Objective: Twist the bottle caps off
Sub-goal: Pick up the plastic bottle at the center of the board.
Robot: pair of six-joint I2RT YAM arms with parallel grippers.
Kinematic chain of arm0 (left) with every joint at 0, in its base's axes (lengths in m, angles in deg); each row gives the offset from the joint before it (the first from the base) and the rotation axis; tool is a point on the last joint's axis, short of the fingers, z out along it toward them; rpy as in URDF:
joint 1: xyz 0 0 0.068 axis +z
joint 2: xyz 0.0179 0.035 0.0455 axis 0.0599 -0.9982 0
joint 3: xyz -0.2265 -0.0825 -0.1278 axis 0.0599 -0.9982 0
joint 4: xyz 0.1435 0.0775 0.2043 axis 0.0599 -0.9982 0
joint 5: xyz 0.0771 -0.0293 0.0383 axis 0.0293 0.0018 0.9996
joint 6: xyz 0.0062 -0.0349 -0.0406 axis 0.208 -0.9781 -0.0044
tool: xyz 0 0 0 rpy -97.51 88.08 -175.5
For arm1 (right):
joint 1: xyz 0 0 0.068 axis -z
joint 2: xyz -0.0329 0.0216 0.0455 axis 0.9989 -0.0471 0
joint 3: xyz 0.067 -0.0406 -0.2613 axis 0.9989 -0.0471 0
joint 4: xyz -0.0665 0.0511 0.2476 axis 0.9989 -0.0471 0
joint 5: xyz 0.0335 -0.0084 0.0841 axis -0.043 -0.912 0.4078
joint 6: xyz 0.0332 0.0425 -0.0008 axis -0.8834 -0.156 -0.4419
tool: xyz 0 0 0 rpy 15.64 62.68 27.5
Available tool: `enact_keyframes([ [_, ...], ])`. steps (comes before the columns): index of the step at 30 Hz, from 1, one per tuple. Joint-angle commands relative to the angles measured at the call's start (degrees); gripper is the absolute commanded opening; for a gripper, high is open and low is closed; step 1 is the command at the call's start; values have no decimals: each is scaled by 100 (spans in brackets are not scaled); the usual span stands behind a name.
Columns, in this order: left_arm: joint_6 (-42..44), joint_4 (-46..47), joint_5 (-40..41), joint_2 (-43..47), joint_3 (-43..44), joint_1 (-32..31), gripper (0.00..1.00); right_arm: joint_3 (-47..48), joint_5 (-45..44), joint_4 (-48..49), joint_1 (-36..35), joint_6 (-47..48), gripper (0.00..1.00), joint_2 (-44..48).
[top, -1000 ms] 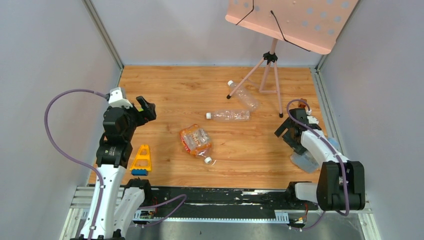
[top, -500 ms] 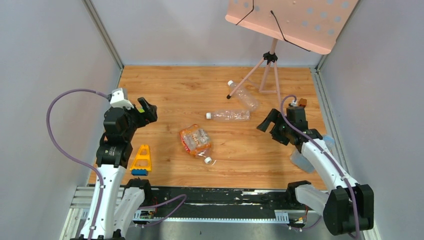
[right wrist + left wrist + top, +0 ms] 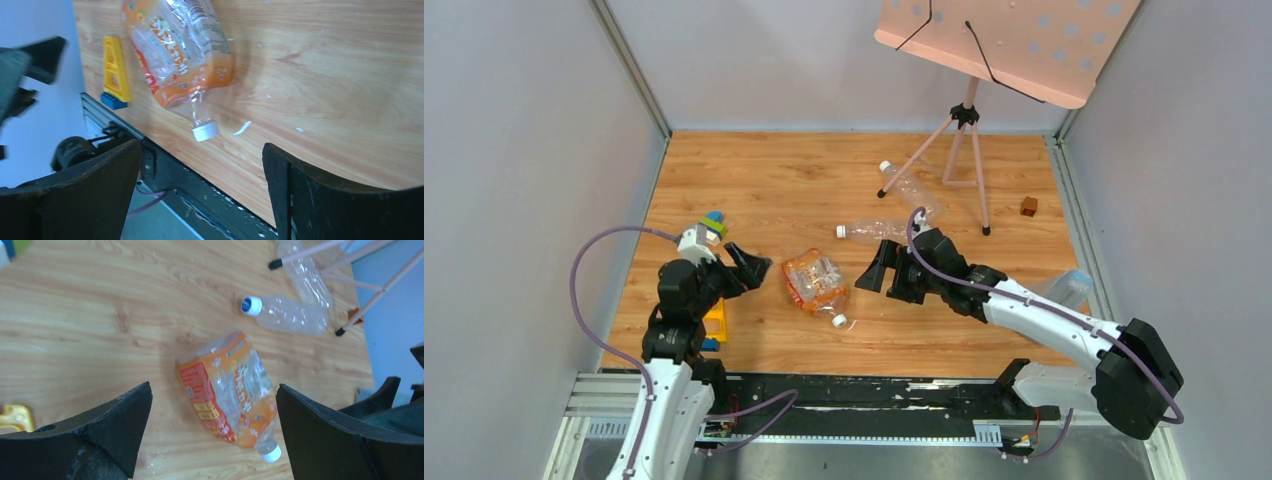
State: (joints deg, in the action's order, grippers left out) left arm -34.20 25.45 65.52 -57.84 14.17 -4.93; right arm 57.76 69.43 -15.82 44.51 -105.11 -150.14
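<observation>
A crushed orange-labelled bottle [image 3: 816, 280] lies mid-table with its white cap [image 3: 838, 321] pointing toward the near edge. My left gripper [image 3: 754, 270] hangs open just left of it. In the left wrist view the bottle [image 3: 227, 390] and its cap [image 3: 271, 454] show between the spread fingers, below them. My right gripper [image 3: 876, 275] is open just right of the bottle, and its wrist view shows the cap [image 3: 205, 130] above the empty gap of that gripper [image 3: 201, 145]. Two clear bottles lie farther back, one [image 3: 886, 231] with a white cap [image 3: 841, 232], the other [image 3: 912, 190] with a cap [image 3: 885, 167].
A pink music stand's tripod [image 3: 964, 115] stands at the back right, its legs over the far clear bottle. A brown cube [image 3: 1028, 206] sits near the right edge. A yellow triangular block [image 3: 714, 318] lies under the left arm. A clear container [image 3: 1069, 288] rests at the right.
The right arm has swung from the right edge to the middle, beside the orange bottle. The left arm has dropped forward and right toward the same bottle. Both grippers stay open.
</observation>
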Motion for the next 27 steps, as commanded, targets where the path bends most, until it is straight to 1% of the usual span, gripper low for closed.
enact_keyframes([
  [1, -455, 455, -896, 840, -850, 9, 100, -115, -495, 957, -244, -1053, 92, -40],
  [4, -672, 303, -1030, 1763, -1320, 9, 100, -101, -674, 1033, -252, -1473, 92, -179],
  [6, -590, 92, -1012, 2126, -1463, 8, 100, -128, -775, 1093, -301, -1651, 91, -288],
  [8, -430, -38, -959, 2201, -1502, 13, 100, -285, -690, 1405, -362, -1841, 87, -476],
  [10, -297, 61, -950, 2021, -1454, 7, 100, -486, -406, 1977, -442, -1900, 86, -731],
  [12, -214, 288, -1028, 1645, -1405, 7, 100, -548, -201, 2364, -535, -1917, 85, -1029],
  [15, -187, 819, -1319, 900, -1445, 9, 100, -367, -101, 2606, -581, -1825, 84, -1493],
  [17, -131, 981, -1492, 581, -1443, 11, 100, -243, -29, 2660, -586, -1776, 82, -1796],
  [20, -50, 1069, -1524, 439, -1419, 9, 100, -161, 151, 3012, -583, -1714, 78, -2229],
  [25, -50, 1162, -1127, 418, -1322, 9, 100, 2, 705, 3598, -592, -1589, 71, -2751],
  [27, -62, 1255, -1103, 323, -1305, 2, 100, 29, 825, 3709, -598, -1569, 70, -2904],
])
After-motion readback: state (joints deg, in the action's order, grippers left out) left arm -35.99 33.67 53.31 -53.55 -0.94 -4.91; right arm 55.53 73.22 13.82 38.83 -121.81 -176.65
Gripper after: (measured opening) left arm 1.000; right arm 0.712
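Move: The orange-labelled plastic bottle lies about 12 cm left of the right hand, 4 cm ahead and 9 cm below, its white cap some 8 cm left and 4 cm back. A small clear bottle lies straight ahead of the right hand, about 16 cm out. For the left hand the plastic bottle is roughly 12 cm right, 2 cm ahead and 14 cm down, with the yellow piece about 8 cm left and 6 cm back. The right hand, after a slight rise, swoops left and down about 8 cm each way towards the neck end of the plastic bottle, turning some 15 degrees and drawing its wide-open fingers partly together around the shoulder, though contact can't be made out. The left hand sinks about 6 cm while shifting a little right and back, closing in on the bottle's other side with fingers wide open and turning about 10 degrees clockwise. ##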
